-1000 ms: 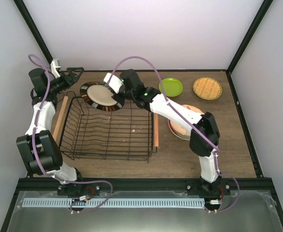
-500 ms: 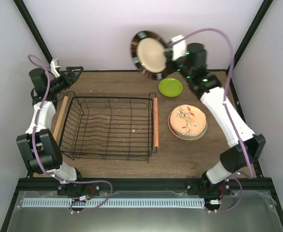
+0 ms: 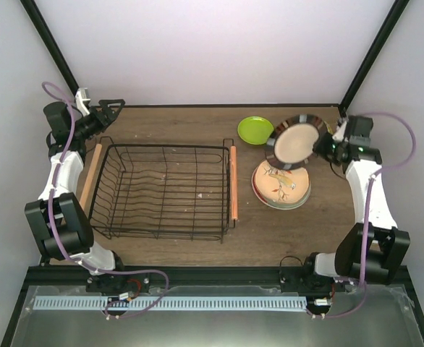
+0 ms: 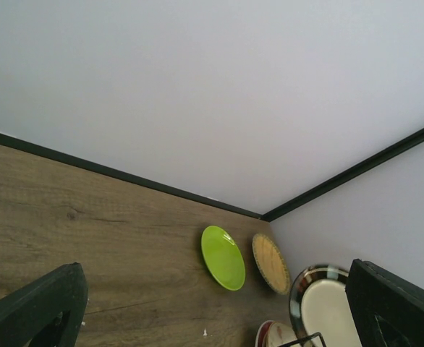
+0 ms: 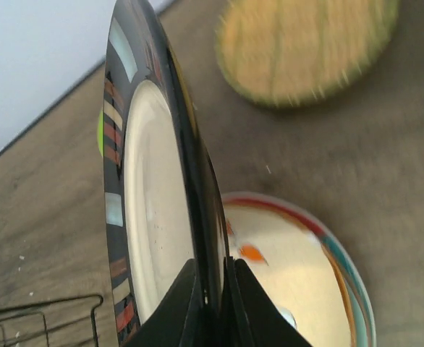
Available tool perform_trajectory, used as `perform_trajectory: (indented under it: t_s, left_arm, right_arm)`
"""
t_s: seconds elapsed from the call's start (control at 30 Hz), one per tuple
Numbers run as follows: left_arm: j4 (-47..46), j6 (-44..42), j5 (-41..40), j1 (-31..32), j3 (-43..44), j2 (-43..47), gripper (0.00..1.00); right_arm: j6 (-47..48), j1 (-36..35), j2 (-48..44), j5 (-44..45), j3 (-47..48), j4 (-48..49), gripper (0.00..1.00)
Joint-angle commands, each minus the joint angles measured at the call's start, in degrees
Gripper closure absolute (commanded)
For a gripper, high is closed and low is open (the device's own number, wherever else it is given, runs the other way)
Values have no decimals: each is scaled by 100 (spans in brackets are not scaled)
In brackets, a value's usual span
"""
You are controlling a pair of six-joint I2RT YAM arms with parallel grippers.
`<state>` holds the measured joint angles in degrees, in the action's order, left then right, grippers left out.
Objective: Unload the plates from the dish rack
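The black wire dish rack (image 3: 165, 147) stands at the left centre with no plates in it. My right gripper (image 3: 325, 144) is shut on the rim of the cream plate with the dark striped rim (image 3: 297, 141). It holds the plate tilted on edge above the stack topped by the flower plate (image 3: 279, 186). In the right wrist view my gripper (image 5: 213, 285) pinches that rim (image 5: 154, 181) over the flower plate (image 5: 299, 282). The lime-green plate (image 3: 255, 130) lies at the back. The orange gridded plate (image 5: 306, 43) lies beside it, hidden in the top view. My left gripper (image 3: 111, 107) is open and empty, by the rack's back left corner.
The rack has wooden rod handles on its left side (image 3: 90, 177) and right side (image 3: 232, 184). Black frame posts and pale walls close in the table on three sides. The left wrist view shows the lime-green plate (image 4: 223, 257), the orange plate (image 4: 271, 262) and the held plate (image 4: 328, 303).
My right arm has carried the striped-rim plate from the rack's back edge, right across the table and a little down to above the plate stack. The left arm has not moved.
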<state>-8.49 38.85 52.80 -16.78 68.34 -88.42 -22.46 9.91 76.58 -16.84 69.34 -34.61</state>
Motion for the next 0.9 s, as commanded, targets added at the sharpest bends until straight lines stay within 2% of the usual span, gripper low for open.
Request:
perform_trajectory:
  t_s: [0.0, 0.33, 0.77, 0.87]
  left_arm:
    - [-127, -11, 65, 14, 51, -43, 0]
    - [-118, 8, 94, 25, 61, -35, 0]
    - [-68, -27, 96, 24, 5, 42, 0]
    - [-55, -49, 99, 25, 13, 61, 0]
  right_arm:
    - [-643, 546, -588, -1704, -358, 485, 99]
    - [-740, 811, -716, -2457, -1592, 735, 99]
    - [-514, 811, -553, -2307, -2317, 864, 99]
    - [-479, 817, -511, -2243, -2434, 912, 94]
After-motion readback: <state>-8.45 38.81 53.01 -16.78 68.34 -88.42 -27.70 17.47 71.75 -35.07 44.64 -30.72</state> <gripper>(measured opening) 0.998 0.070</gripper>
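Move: The right hand holds the black-rimmed plate above the stack, whose middle lies about 7 cm back, 9 cm to its left and some 21 cm below. The green plate is roughly 12 cm ahead and 18 cm left, the yellow plate about 12 cm ahead and 2 cm right; the rack's right handle is some 26 cm left and 6 cm back. From the left hand the stack lies about 56 cm right and 15 cm back. The right hand lowers the still-gripped plate about 12 cm and back 8 cm towards the stack, rolling left-side-up. ##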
